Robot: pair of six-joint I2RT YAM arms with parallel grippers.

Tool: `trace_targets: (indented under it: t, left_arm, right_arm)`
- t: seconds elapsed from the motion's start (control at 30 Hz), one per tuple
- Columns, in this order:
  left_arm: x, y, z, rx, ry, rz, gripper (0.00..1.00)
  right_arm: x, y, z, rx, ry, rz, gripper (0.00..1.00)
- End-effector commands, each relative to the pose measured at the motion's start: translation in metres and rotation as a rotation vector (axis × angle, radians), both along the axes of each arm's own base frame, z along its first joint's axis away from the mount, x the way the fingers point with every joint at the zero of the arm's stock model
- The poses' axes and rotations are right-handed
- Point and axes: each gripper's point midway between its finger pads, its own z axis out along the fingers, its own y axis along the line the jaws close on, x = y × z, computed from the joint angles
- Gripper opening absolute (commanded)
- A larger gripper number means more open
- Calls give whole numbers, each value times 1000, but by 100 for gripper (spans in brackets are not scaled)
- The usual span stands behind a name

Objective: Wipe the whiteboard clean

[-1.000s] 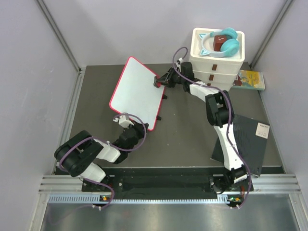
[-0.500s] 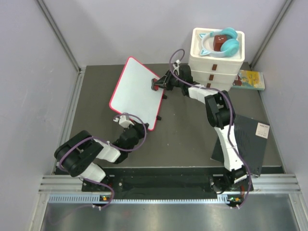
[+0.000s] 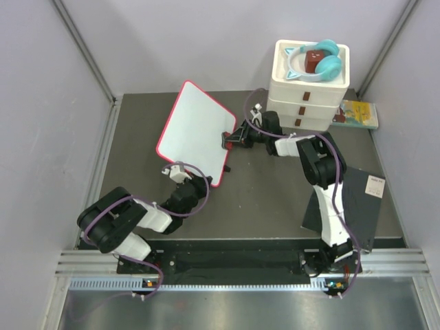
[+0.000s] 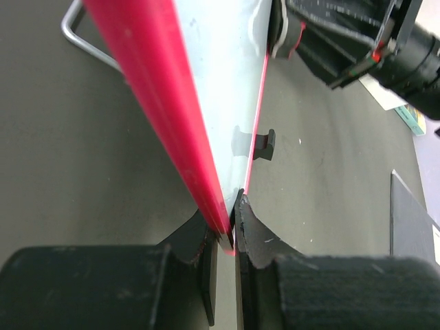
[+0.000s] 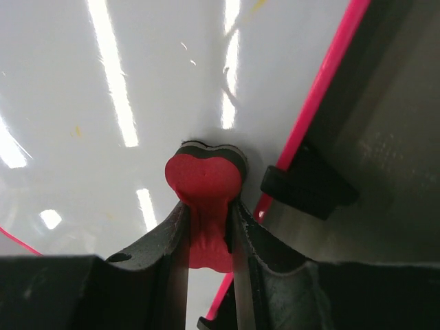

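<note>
The whiteboard (image 3: 196,130), white with a pink-red rim, stands tilted on the dark table. My left gripper (image 3: 197,181) is shut on its near lower edge; in the left wrist view the jaws (image 4: 230,221) pinch the red rim (image 4: 155,89). My right gripper (image 3: 229,138) is shut on a red eraser (image 5: 205,180) with a black felt face. The felt presses on the whiteboard (image 5: 124,82) close to its right rim. Faint yellow specks (image 5: 78,129) remain on the white surface.
A white drawer stack (image 3: 306,100) with teal headphones (image 3: 315,60) on top stands at the back right, a book (image 3: 359,113) beside it. A dark grey sheet (image 3: 352,206) lies near the right arm. Black feet (image 5: 308,187) stick out from the board's rim.
The right gripper has slid the eraser down along the board's right side, toward the near edge. The left gripper and the board have stayed still.
</note>
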Motion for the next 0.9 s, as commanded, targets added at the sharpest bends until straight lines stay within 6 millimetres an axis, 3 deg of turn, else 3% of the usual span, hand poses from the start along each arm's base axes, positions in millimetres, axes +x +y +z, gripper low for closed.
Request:
trace_targets:
  t: [0.0, 0.43, 0.67, 0.87]
  left_arm:
    - [-85, 57, -117, 448, 390, -151, 0]
    - [-85, 56, -116, 442, 384, -151, 0]
    - [-85, 57, -116, 441, 383, -150, 0]
    - [-85, 57, -116, 441, 383, -150, 0]
  right_arm:
    - [-86, 27, -69, -104, 194, 146, 0]
    - [-155, 75, -89, -143, 211, 253, 0]
    - [-187, 67, -107, -122, 307, 220, 0]
    - [-187, 48, -123, -167, 346, 139, 0]
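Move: Against the tilted whiteboard's right edge, the right hand already holds the red eraser; the board's middle lies roughly 10 cm to its left, some 2 cm back and about 6 cm higher. The corner pinched by the left hand is about 17 cm back and 6 cm left, at much the same height; the lower black clip sits 11 cm back, straight in line and 3 cm lower. From the left hand, the board's middle is about 15 cm ahead, 5 cm left and 6 cm up. Wiping down the board from its right edge, the right hand edges back a little, nearly pauses, then sweeps back and left, about 9 cm back and 5.5 cm left in all, rising some 2 cm with the board's slope while the hand rolls slightly, left side up. The fingers keep the eraser on the surface; the left hand stays at the near corner, still pinching it. ##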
